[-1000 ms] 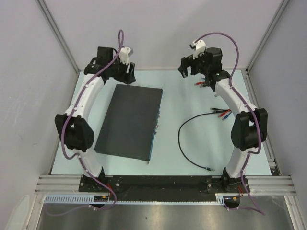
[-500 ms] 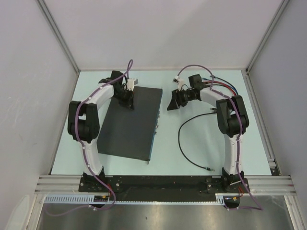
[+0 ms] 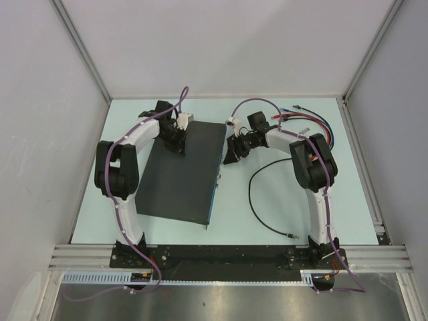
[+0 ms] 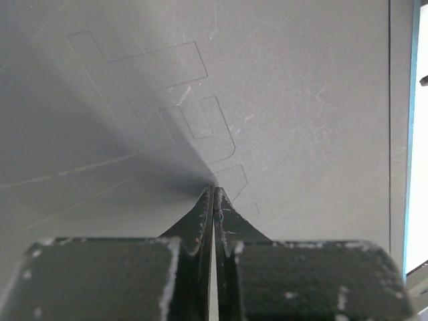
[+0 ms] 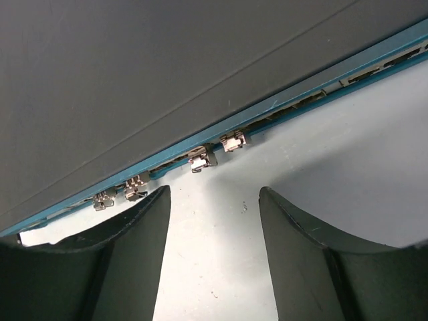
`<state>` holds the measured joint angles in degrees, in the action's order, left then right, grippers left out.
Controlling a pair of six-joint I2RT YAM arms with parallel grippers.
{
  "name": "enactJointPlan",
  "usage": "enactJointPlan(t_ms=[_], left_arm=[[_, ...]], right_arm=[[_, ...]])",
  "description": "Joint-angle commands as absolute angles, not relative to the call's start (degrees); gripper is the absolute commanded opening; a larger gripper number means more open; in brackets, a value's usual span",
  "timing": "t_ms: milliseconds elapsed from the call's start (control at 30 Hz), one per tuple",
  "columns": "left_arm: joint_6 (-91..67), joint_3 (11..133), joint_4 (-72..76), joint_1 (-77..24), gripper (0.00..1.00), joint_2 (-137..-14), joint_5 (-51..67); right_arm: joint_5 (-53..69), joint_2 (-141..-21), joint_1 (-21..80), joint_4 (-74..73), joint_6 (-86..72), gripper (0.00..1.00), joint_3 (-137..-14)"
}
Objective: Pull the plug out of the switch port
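The switch (image 3: 180, 170) is a flat black box lying left of the table's middle, with its blue-grey port face (image 5: 281, 100) turned to the right. Several small pale plugs stick out of that face; one plug (image 5: 200, 160) sits just ahead of the gap between my right fingers. My right gripper (image 5: 214, 194) is open, low over the table, a short way off the face and touching nothing; from above it (image 3: 231, 156) shows beside the switch's far right corner. My left gripper (image 4: 214, 189) is shut and empty, its tips resting on the switch's top (image 4: 281, 80) near the far edge.
A loose black cable (image 3: 257, 200) curls on the table right of the switch, its end (image 3: 291, 235) near the right arm's base. Red, blue and black leads (image 3: 311, 120) lie at the far right. Walls close in the table on three sides.
Both arms came down from the back. The left gripper shut and settled on the switch's top. The right gripper swung in toward the port face, and its jaws narrowed somewhat.
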<state>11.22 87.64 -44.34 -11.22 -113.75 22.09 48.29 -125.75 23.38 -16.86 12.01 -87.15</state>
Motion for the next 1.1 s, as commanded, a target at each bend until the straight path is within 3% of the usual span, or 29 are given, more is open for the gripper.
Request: enactJointPlan(t_ms=[0, 367, 733, 867, 1000, 1067], left_arm=[[13.27, 87.01, -44.91, -12.22, 0.03, -111.71, 20.92], [13.62, 88.42, -44.39, -12.66, 0.04, -111.89, 19.60], [13.18, 88.42, -43.51, -12.66, 0.04, -111.36, 20.39], [12.92, 88.68, -43.33, -12.66, 0.04, -111.53, 20.74], [12.66, 89.65, -43.33, -12.66, 0.04, -111.97, 21.36], [12.48, 90.52, -43.42, -12.66, 0.04, -112.15, 21.62]], right_arm=[[46.58, -126.92, 23.29, -15.64, 13.00, 0.59, -87.63], [47.02, -124.89, 27.33, -23.55, 34.53, 0.53, -88.15], [41.92, -126.91, 29.53, -23.12, 34.37, 0.54, -91.14], [40.09, -126.65, 29.97, -21.45, 34.28, 0.42, -90.97], [39.38, -127.44, 30.23, -20.74, 34.10, 0.36, -92.28], [39.37, -127.97, 30.50, -22.06, 34.80, 0.28, -93.16]])
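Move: The plug to pull sits in the switch's port side about 3 cm left of the right hand, some 1 cm farther out and 1 cm lower, one of a close front pair. A second pair of plugs is roughly 4 cm back and 4 cm left of that hand, at the same lower height. From the left hand, on the switch top, the plug is about 14 cm right, 2 cm back and 3 cm lower. Leftward, the right hand eases in about 2.5 cm towards the plug at the switch edge, slipping back along that edge and then partly forward again while sinking slightly. It rolls some 20 degrees counter-clockwise to square its fingers with the edge, then closes them about halfway on either side of the plug. The left hand stays, its shut fingertips still resting on the switch top. ##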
